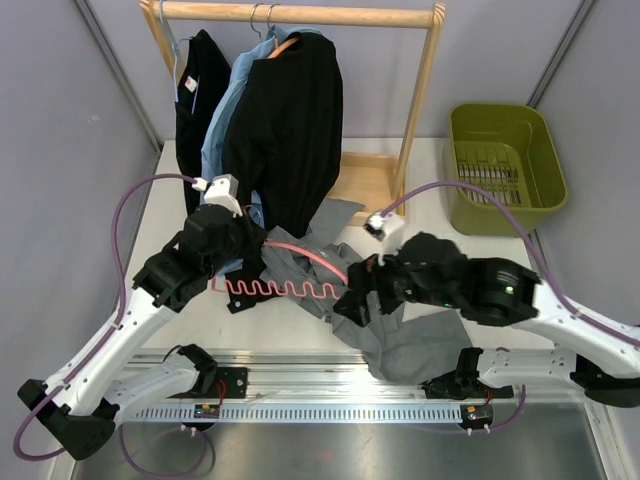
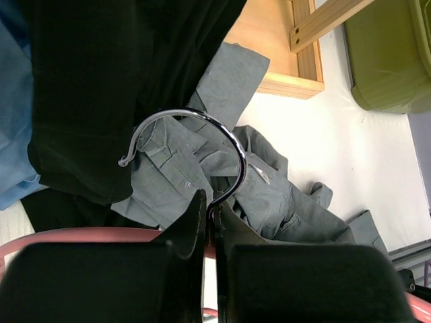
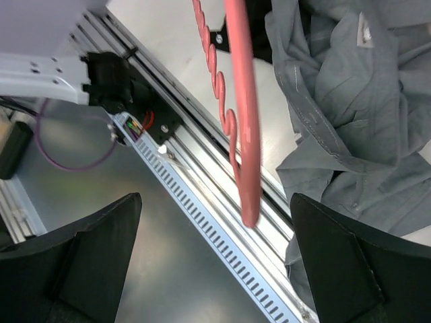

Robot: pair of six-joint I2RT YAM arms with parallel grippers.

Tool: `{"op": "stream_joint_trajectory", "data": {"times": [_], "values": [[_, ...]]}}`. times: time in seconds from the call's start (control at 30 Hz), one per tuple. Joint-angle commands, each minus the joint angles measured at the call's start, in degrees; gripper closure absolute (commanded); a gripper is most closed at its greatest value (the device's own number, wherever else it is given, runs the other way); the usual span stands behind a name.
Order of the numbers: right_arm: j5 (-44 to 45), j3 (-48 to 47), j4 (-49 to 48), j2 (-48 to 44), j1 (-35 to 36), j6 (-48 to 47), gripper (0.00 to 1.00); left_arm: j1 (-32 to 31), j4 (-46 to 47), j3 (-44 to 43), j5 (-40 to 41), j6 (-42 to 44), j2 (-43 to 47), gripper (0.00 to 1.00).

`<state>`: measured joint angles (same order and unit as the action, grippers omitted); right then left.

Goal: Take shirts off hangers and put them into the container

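My left gripper (image 2: 212, 208) is shut on the metal hook (image 2: 229, 145) of the pink hanger (image 1: 300, 258) and holds it above the table. The grey shirt (image 1: 400, 340) lies crumpled on the table beneath and to the right of the hanger; it also shows in the left wrist view (image 2: 269, 188). My right gripper (image 3: 215, 202) is open, and the pink hanger's free end (image 3: 242, 121) hangs between its spread fingers without touching them. A black shirt (image 1: 290, 130), a light blue shirt (image 1: 225, 120) and another black shirt (image 1: 200, 90) hang on the rack. The olive-green container (image 1: 455, 160) stands at the back right.
The wooden rack rail (image 1: 300, 14) crosses the back, with its shallow wooden tray (image 2: 276, 47) on the table below. An orange hanger (image 1: 285, 45) carries the front black shirt. The slotted aluminium rail (image 3: 202, 202) runs along the near edge under my right gripper.
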<state>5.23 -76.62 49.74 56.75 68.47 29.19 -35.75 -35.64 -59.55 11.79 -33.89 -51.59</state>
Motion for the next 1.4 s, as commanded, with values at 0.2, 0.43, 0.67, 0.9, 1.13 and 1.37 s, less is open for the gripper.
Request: {"op": "stream_joint_trajectory", "data": {"times": [0.2,0.43,0.67,0.9,1.13,1.37], "values": [[1.0,-1.25,-7.02,6.43,2.37,-2.73,0.06,-1.61,3.91,-4.52,-3.44,0.32,-0.44,1.0],[1.36,-0.64,-8.07,7.94,2.99,-2.56,0.32,-1.96,1.37,-7.24,-6.34,-0.12,-1.14,1.0],[2.32,-1.25,-8.08,8.29,3.08,-2.12,1.0,-1.96,-0.4,-8.57,-6.25,0.23,-1.05,1.0],[2.68,-1.69,-6.76,6.71,3.34,-2.03,1.0,-2.05,-0.4,-8.92,-5.47,1.28,-0.26,0.33],[3.2,-1.08,-5.79,3.46,3.43,-1.94,1.0,-2.05,-1.54,-14.18,-1.42,3.48,1.05,0.01],[4.69,-2.39,-4.04,-6.19,3.34,-3.79,1.0,-2.05,-1.28,-18.85,2.27,4.62,12.9,0.01]]}}
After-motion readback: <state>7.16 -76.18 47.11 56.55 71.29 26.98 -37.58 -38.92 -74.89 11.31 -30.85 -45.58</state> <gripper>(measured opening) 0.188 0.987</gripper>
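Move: About 5 cm to the left of the open right hand, 3 cm farther out and 5 cm lower is the right end of the pink hanger; the grey shirt's middle lies roughly 10 cm ahead of that hand, no distance sideways, 30 cm down. The left hand still grips the hanger near its hook, with that end some 18 cm to its right, 4 cm back and 5 cm below; the hanging black shirt is about 16 cm ahead and 5 cm right of it, level in height. Reaching about 4 cm left and a little down over the hanger's right end, the right hand closes and pinches it, while the left keeps hold near the hook and eases up and right. The left then opens wide, lets go and rises another 10 cm, drawing slightly back and left and tipping its fingers up some 15 degrees, as the right carries the hanger back to the right and up about 3 cm. ##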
